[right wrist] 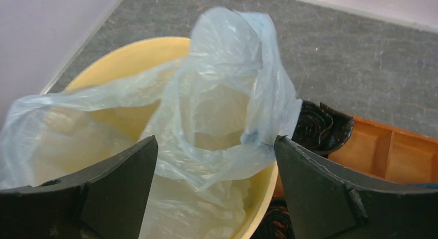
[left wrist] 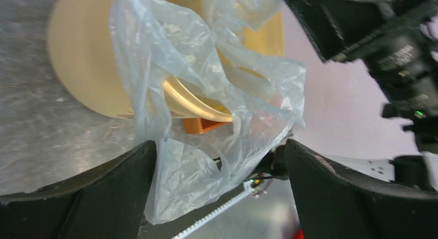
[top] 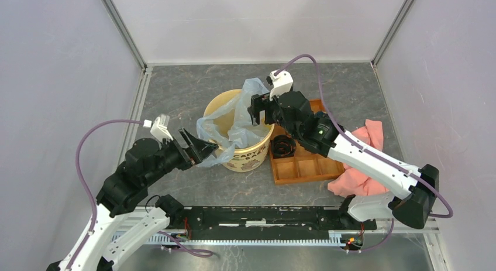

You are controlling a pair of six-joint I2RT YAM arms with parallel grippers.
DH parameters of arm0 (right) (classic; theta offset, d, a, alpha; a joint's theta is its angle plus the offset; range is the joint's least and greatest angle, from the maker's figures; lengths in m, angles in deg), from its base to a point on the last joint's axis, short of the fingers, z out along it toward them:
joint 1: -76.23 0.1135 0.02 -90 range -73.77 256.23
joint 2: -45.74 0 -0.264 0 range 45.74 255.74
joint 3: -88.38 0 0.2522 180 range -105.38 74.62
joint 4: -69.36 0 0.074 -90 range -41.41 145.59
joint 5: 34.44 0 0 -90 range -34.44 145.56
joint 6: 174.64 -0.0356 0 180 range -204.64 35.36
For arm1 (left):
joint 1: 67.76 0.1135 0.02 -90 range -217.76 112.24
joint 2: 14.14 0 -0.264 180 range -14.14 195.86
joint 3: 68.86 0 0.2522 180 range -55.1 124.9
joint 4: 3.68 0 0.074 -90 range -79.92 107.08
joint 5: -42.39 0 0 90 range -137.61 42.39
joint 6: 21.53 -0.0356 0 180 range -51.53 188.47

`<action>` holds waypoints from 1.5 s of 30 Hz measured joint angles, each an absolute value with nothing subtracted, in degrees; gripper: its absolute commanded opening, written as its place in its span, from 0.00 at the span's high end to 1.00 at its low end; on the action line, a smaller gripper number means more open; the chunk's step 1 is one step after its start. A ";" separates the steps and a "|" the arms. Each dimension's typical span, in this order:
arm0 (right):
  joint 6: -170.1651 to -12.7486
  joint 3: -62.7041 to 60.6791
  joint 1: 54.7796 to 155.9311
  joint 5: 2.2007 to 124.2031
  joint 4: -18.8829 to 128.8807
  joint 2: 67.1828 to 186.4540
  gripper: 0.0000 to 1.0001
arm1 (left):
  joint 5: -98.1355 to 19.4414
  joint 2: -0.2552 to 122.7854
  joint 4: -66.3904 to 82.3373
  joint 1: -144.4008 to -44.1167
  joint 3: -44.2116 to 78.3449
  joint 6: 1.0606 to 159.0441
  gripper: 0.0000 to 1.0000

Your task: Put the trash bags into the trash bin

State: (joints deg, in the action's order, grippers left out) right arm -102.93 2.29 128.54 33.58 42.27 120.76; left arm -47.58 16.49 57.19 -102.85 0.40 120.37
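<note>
The trash bin (top: 248, 160), a cream-yellow bucket with brown lettering, stands mid-table. A pale translucent trash bag (top: 234, 122) is draped over its rim, partly inside, with a fold spilling down the near-left side. My left gripper (top: 209, 149) is at that left side, open; in the left wrist view the bag (left wrist: 206, 68) hangs loosely between its spread fingers (left wrist: 103, 182) in front of the bin (left wrist: 82, 58). My right gripper (top: 261, 120) hovers over the bin's right rim, open. The right wrist view shows the bag (right wrist: 232, 74) standing up between its jaws above the bin (right wrist: 129, 48).
An orange compartment tray (top: 304, 165) lies right of the bin, with a black coiled item (top: 283, 147) in a left cell. A pink cloth (top: 362, 160) lies right of it under the right arm. Walls enclose the table on three sides.
</note>
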 measured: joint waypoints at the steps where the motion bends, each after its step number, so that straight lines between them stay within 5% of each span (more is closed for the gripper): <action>1: -103.10 3.42 128.06 34.44 42.78 120.72 0.14 | -46.02 15.40 56.05 -102.85 -0.97 121.49 0.00; 6: -103.87 6.37 122.88 40.75 43.39 120.70 0.17 | -39.40 14.85 50.50 -102.85 -9.50 125.62 0.04; 11: -103.19 7.73 121.68 43.64 46.10 120.46 0.21 | -38.29 16.25 47.84 -102.85 -14.04 127.63 0.26; 15: -102.55 10.46 121.44 46.37 48.61 120.52 0.50 | -39.01 16.60 46.22 -102.85 -15.29 128.26 0.41; 20: -102.62 10.77 120.70 49.17 53.44 122.58 0.67 | -45.76 19.44 48.49 -102.87 -14.31 127.10 0.51; 24: -106.51 10.77 120.74 52.25 58.82 126.05 0.69 | -55.82 23.90 54.37 -102.74 -10.31 123.02 0.59; 28: -109.29 10.81 120.85 53.65 61.55 127.87 0.70 | -63.97 28.56 60.34 -102.28 -3.16 118.58 0.61; 36: -106.86 11.12 119.91 51.79 61.75 124.28 0.99 | -71.18 24.62 65.71 -102.22 2.57 114.78 0.62; 45: -103.03 6.29 117.40 52.38 57.24 122.05 0.99 | -71.64 25.56 69.39 -102.22 1.43 114.71 0.80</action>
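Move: The trash bag is bunched in the bin's mouth. Its upstanding far-right rim is about 4 cm ahead of the right hand, 1 cm left and 3 cm below; the bin's middle is some 2 cm back, 5 cm left and 18 cm below, and the black roll 9 cm ahead, 6 cm right and 28 cm below. From the left hand, the bag's near-left rim is about 3 cm ahead, 3 cm right and 4 cm below, the bin's middle 10 cm ahead, 11 cm right and 15 cm below. The open right hand sinks about 4 cm, edging forward, then shifts left as it closes on the bag's far-right rim, pinches it shut and lifts it, easing back right. The left hand dips 9 cm, first rightward, then sweeps 10 cm left and forward, rising partly, rolling left side up and turning counter-clockwise, closing most of the way on the near-left rim. ##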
